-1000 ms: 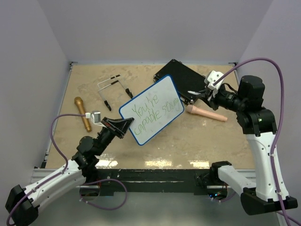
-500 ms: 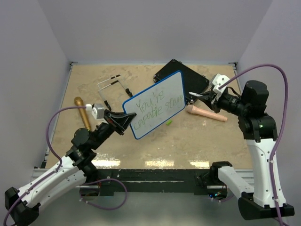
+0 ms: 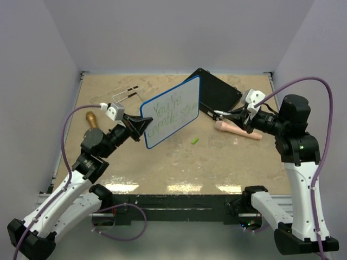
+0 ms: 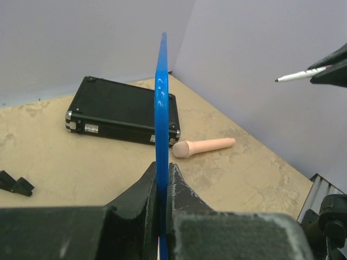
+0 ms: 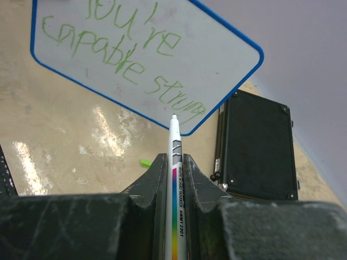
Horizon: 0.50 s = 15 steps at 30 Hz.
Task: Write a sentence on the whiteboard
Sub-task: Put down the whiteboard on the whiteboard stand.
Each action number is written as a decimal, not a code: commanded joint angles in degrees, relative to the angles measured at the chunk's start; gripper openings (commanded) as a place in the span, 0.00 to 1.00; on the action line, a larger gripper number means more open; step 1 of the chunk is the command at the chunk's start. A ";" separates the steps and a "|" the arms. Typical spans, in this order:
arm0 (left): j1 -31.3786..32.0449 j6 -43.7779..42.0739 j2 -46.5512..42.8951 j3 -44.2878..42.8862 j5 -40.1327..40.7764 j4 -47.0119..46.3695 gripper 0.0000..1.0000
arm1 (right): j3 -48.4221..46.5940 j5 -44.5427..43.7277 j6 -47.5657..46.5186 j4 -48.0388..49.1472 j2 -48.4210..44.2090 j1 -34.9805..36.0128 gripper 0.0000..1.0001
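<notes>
The whiteboard, white with a blue rim, is lifted off the table and tilted. My left gripper is shut on its lower left edge. In the left wrist view the whiteboard stands edge-on between the jaws of my left gripper. The sentence reads "You're capable strong" in green, two lines. My right gripper is shut on a white marker, tip pointing at the whiteboard but apart from it. From above, the marker pokes out of my right gripper, right of the board.
A black case lies behind the board. A pink microphone lies under the right gripper. A gold microphone and a wire stand lie at the left. A green cap lies on the table.
My left arm has raised the whiteboard and swung it back, uncovering the green cap. The right gripper with the marker has drawn slightly away.
</notes>
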State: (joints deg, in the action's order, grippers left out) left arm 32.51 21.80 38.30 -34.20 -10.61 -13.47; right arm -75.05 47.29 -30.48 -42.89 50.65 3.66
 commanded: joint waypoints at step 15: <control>-30.81 8.60 19.25 -20.73 -31.65 -22.71 0.00 | 1.22 8.08 -4.06 -4.13 2.61 -0.41 0.00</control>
State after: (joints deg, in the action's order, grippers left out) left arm 8.54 24.21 54.76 -49.56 -31.27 -19.59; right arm -73.63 52.10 -33.12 -46.17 52.60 3.62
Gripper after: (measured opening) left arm 0.078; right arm 0.135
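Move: Ahead of the left hand, which already grips the written-on whiteboard by its left edge, the whiteboard stand is roughly 28 cm farther out, 11 cm to the left and 31 cm lower. Down on the table, the gold microphone lies some 15 cm out and 30 cm left of that hand, the black case about 38 cm out and 30 cm right. From the right hand the stand is roughly 29 cm ahead, 39 cm left and 36 cm below. Carrying the whiteboard, the left hand speeds up forward and upward, then swings more to its left, about 8 cm out, 6 cm up and 5 cm left, closing in horizontally on the stand. Its fingers keep their pinch on the edge and the wrist scarcely turns. The right hand, still holding the marker, sinks about 2 cm and turns slightly counter-clockwise. ##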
